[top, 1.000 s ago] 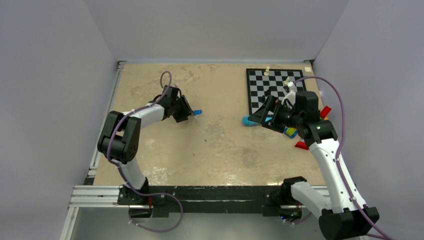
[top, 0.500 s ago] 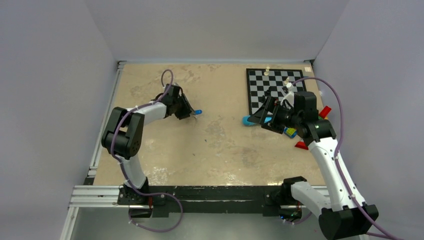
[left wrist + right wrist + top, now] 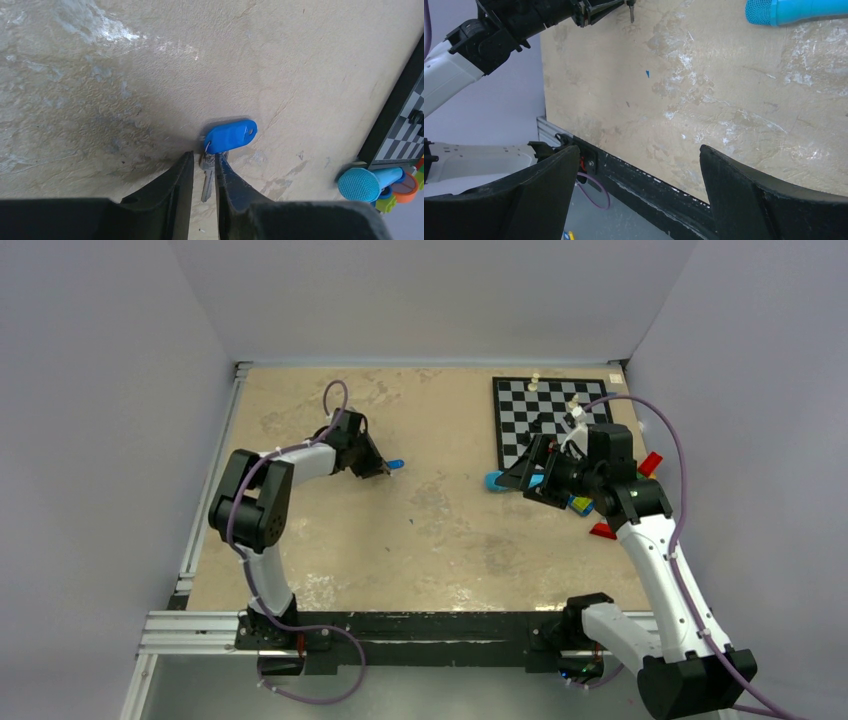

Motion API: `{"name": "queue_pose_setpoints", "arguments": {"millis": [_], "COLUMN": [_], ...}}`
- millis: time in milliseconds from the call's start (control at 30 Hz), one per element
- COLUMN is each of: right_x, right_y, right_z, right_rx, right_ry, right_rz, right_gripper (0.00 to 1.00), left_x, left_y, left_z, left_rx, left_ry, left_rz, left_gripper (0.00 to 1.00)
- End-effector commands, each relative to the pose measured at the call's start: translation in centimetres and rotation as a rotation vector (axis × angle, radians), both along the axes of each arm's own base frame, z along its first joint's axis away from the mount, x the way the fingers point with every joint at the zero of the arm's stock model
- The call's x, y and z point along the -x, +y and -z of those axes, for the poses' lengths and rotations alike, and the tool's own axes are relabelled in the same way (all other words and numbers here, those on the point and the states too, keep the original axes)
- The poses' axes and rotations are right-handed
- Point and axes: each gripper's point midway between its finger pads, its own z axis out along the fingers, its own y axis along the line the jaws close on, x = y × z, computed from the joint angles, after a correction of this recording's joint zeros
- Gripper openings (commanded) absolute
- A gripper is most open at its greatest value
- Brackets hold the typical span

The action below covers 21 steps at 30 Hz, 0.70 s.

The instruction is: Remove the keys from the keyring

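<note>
The keys (image 3: 206, 177) are thin grey metal bits on a small ring, joined to a bright blue oval tag (image 3: 231, 136). They lie on the beige table at its left middle, where the tag (image 3: 396, 464) also shows from above. My left gripper (image 3: 202, 156) is nearly closed with a key blade between its fingers, its tips at the ring by the tag; it also shows from above (image 3: 378, 470). In the right wrist view a key (image 3: 630, 15) sticks out at those fingertips. My right gripper (image 3: 638, 147) is open and empty, held above the table at the right (image 3: 520, 478).
A long light-blue tube-shaped tool (image 3: 497, 481) lies beneath the right gripper. A chessboard (image 3: 520, 405) with a few pieces sits at the back right. A blue-and-yellow block (image 3: 579, 504) and red pieces (image 3: 603, 531) lie by the right arm.
The left arm's elbow has swung up and to the right while its gripper stayed at the blue tag. The right arm has barely moved.
</note>
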Motion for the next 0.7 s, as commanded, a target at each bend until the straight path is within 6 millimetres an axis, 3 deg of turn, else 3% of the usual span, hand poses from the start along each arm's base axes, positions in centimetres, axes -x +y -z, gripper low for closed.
{"name": "queue_pose_setpoints", "arguments": {"millis": [0,300,467,667], "right_x": [0.2,0.3,0.5,0.4], "right_y": [-0.1,-0.2,-0.2,-0.2], "right_z": [-0.5,-0.4,-0.5,-0.8], "right_rx": [0.007,0.017,0.017,0.015], "right_ry": [-0.033,-0.033,-0.036,-0.042], "right_rz": [-0.014,-0.018,-0.018,-0.017], "right_gripper": [0.94,0.94,0.94,0.94], "left_x": [-2.0,-2.0,-2.1,-2.1], "left_y": [-0.7,-0.7,-0.7,-0.7], "left_z": [-1.2,-1.0,-1.4,-2.2], "left_rx": [0.026,0.027,0.027,0.026], "left_ry": [-0.053,-0.042,-0.047,-0.059], "left_rz": [-0.02,-0.028,-0.026,-0.018], "left_gripper": [0.25,0.14,0.01,0.0]}}
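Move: The keyring, at the near-left end of the blue tag, lies almost under the left fingertips, about 1 cm to their right and 1 cm below. The tag's middle is about 2 cm right and 1 cm ahead. The key's blade reaches back towards the base, its middle some 3 cm back and 1 cm right. From the right hand, the keyring lies about 17 cm ahead, 23 cm left and 22 cm below. Shut the left gripper from about a quarter open to fully closed at the ring end of the blue tag, pinching the thin keyring. Ease the fingertips forward less than 1 cm as they close, staying low over the table with the wrist still pointing steeply down. ##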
